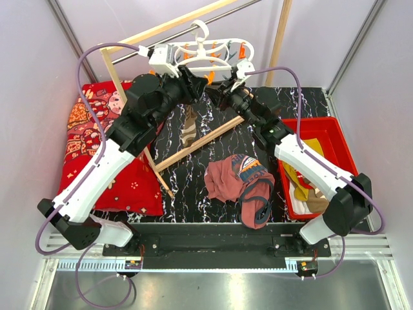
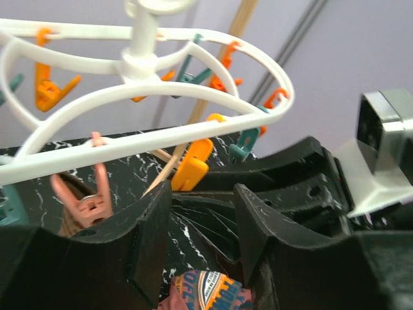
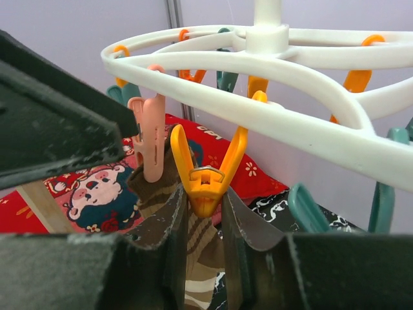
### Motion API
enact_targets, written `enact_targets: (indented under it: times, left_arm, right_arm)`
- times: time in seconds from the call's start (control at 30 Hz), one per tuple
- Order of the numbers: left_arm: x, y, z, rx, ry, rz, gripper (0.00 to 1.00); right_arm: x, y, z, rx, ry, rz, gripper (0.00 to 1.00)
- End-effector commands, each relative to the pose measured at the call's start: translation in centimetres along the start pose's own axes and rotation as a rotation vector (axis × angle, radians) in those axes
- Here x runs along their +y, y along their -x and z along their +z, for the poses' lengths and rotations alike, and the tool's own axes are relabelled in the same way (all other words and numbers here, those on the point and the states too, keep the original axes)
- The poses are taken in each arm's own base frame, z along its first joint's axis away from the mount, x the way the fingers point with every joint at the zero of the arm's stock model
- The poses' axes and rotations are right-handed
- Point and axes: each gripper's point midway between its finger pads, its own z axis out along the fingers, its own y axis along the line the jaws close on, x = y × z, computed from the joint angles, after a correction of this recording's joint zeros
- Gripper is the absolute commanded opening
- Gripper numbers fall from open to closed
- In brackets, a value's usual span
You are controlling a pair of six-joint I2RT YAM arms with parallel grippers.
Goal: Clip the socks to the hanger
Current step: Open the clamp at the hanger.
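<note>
The white oval hanger [image 1: 222, 45] hangs from the rail at the back, ringed with orange and teal pegs. A brown-and-tan striped sock [image 1: 189, 129] dangles from it, held by a pink peg [image 3: 150, 139]. My right gripper [image 3: 205, 200] is under the ring [image 3: 258, 97], with its fingers pressed on both sides of an orange peg [image 3: 205, 174]. The striped sock [image 3: 150, 194] hangs just behind that peg. My left gripper [image 2: 201, 194] is open and empty beneath the ring [image 2: 193, 97], close to the same orange peg. Mustard yellow socks [image 1: 303, 174] lie in the red bin.
The red bin [image 1: 339, 129] stands at the right. A rust-maroon garment [image 1: 232, 177] lies on the black marbled table, and a red cartoon-print cushion [image 1: 97, 148] lies at the left. The rack's wooden poles [image 1: 200, 143] cross under the hanger. Both arms crowd together there.
</note>
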Motion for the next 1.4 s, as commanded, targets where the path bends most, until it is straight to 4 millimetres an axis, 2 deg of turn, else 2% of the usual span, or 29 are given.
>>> enact_targets:
  times: [0.0,0.27,0.47,0.57,0.73,0.8,1.03,1.13,1.17,1.37]
  left_arm:
    - [0.2,2.8,0.4,-0.11,0.054,-0.027,0.45]
    - [-0.1,2.1,1.3,-0.092,0.05,-0.027,0.44]
    - [0.7,1.6,1.8,-0.089,0.085,-0.014,0.42]
    - [1.1,1.6,1.9,-0.094,0.11,-0.008,0.37]
    - [1.3,1.9,1.8,-0.101,0.122,0.005,0.22]
    - [1.6,1.9,1.8,-0.102,0.135,0.009,0.18]
    - [1.8,2.1,1.7,-0.094,0.15,0.034,0.08]
    - [1.7,2.0,1.8,-0.086,0.141,0.047,0.07]
    - [1.5,2.0,1.8,-0.084,0.13,0.048,0.07]
    - [0.7,1.5,2.0,-0.06,0.079,0.064,0.06]
  right_arm:
    - [0.2,2.5,-0.6,-0.06,-0.046,-0.04,0.23]
    - [0.9,2.1,-0.3,-0.053,-0.055,-0.076,0.24]
    - [1.4,1.6,-0.1,-0.047,-0.058,-0.091,0.24]
    - [1.8,1.6,0.0,-0.05,-0.051,-0.095,0.25]
    - [2.3,1.5,-0.2,-0.054,-0.025,-0.092,0.28]
    - [2.5,1.4,-0.4,-0.055,-0.015,-0.087,0.3]
    - [3.0,1.3,-0.9,-0.053,0.01,-0.067,0.45]
    - [3.1,1.3,-1.1,-0.05,0.039,-0.046,0.5]
    - [2.5,1.2,-1.3,-0.05,0.035,-0.03,0.52]
    - [2.0,2.3,-2.4,-0.085,0.168,0.099,0.57]
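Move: The left hand, open and empty, goes for the orange clamp on the hanger's near rail, about 4 cm ahead, 1 cm to its right and level with it. The right fingers already hold that clamp by its lower end, its middle some 1 cm forward, left and up from them. From the left hand, the pink clamp with the brown sock is about 4 cm ahead and 8 cm left, 1 cm lower; a teal clamp is 4 cm ahead and 7 cm right, level. The left fingers close on the orange clamp and pinch it, after reaching about 3 cm forward and 2 cm down to it with a slight counter-clockwise turn. Meanwhile the right hand keeps its hold, easing roughly 1 cm back and left, then opens, lets go of the clamp and sinks about 2 cm, drawing a little farther back. ##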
